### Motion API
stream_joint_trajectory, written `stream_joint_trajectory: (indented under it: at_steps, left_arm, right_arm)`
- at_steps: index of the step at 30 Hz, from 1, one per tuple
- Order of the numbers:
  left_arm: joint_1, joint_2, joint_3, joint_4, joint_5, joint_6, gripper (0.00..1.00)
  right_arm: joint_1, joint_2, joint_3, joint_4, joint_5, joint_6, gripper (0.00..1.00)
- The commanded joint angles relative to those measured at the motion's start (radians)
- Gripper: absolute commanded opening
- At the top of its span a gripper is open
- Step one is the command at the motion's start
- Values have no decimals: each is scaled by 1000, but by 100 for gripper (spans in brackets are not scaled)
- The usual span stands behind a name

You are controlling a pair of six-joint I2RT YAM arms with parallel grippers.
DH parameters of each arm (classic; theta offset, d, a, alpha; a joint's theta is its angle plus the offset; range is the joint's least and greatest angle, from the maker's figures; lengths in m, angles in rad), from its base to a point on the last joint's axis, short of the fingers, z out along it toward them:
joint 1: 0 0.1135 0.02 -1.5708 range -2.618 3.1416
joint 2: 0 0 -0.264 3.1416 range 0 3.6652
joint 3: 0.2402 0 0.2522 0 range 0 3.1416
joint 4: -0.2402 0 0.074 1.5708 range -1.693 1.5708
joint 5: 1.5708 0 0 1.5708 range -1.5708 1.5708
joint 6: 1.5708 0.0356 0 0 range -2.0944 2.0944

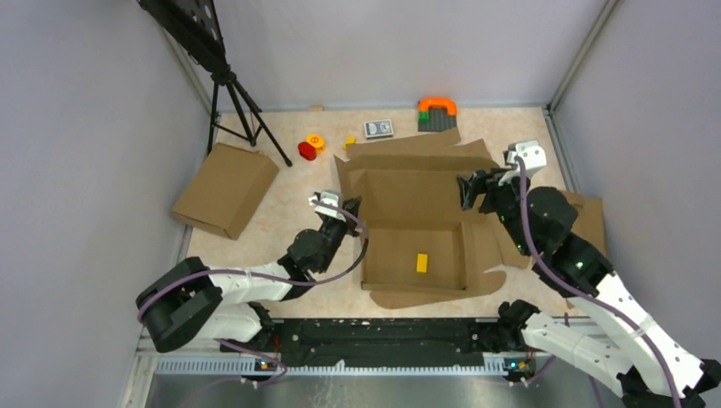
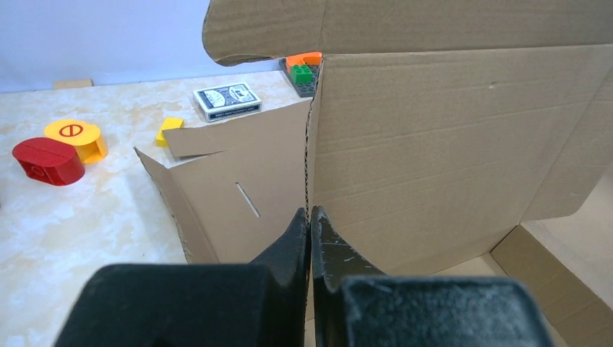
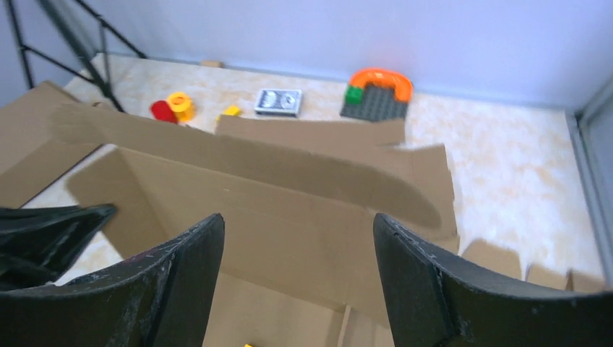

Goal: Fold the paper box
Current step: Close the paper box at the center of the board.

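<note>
The paper box (image 1: 408, 200) lies in the middle of the table as a shallow brown cardboard tray with its walls and flaps partly raised. My left gripper (image 1: 351, 206) is at the box's left wall. In the left wrist view the left gripper (image 2: 310, 217) is shut on the thin upright edge of the paper box (image 2: 448, 137). My right gripper (image 1: 470, 191) hovers at the box's right side. In the right wrist view the right gripper (image 3: 296, 220) stands open with nothing between its fingers, and the box's far wall (image 3: 289, 202) is beyond them.
A small yellow block (image 1: 421, 262) lies on the box floor. A closed cardboard box (image 1: 225, 189) and a tripod (image 1: 234, 93) stand at the left. Red and yellow cylinders (image 1: 308, 150), a card deck (image 1: 379, 128) and a brick plate with an orange arch (image 1: 437, 113) sit behind. Flat cardboard (image 1: 588, 217) lies under the right arm.
</note>
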Motion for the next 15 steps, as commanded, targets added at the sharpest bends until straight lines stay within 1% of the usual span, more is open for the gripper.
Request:
stream_joint_trajectory:
  at_steps: [1, 2, 3, 5, 7, 9, 10, 11, 15]
  left_arm:
    - [-10, -5, -6, 25, 14, 38, 0]
    - [-10, -4, -7, 29, 17, 44, 0]
    - [-11, -5, -7, 32, 18, 51, 0]
    - [-14, -6, -9, 36, 22, 57, 0]
    - [-16, -5, -9, 36, 32, 62, 0]
    - [-18, -4, -9, 38, 46, 71, 0]
    - [-19, -4, -9, 38, 50, 74, 0]
    - [-19, -4, -10, 39, 53, 79, 0]
    - [-21, -1, -19, 57, 60, 98, 1]
  right_arm:
    - [8, 110, 276, -205, -244, -207, 75]
    - [8, 165, 377, -256, -281, -228, 76]
    - [9, 220, 443, -303, -308, -250, 79]
    - [8, 307, 546, -371, -366, -309, 78]
    - [8, 371, 615, -421, -467, -377, 76]
    - [9, 421, 646, -476, -585, -469, 78]
    - [9, 449, 659, -506, -612, -508, 78]
    - [10, 485, 670, -526, -599, -526, 78]
    - [10, 566, 701, -519, -525, -560, 76]
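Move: The right hand, open and empty, has the upright lid's top edge before it: its middle about 12 cm ahead, 9 cm left and some 7 cm lower. The lid's left side flap, held by the left hand, is roughly 22 cm left, 5 cm ahead and 13 cm below. The yellow block in the tray lies some 7 cm left, nearly level forward, about 30 cm down. From the left hand, the lid's top edge is roughly 9 cm ahead, 13 cm right and 6 cm higher. The left fingers keep their pinch on the lid's left side flap, almost still, while the right hand, touching nothing visible, swings left about 10 cm towards the middle of the lid's top edge. It arcs up some 10 cm, then sinks about 6, fingers staying open, turning some 35 degrees counter-clockwise and rolling its left side down. ##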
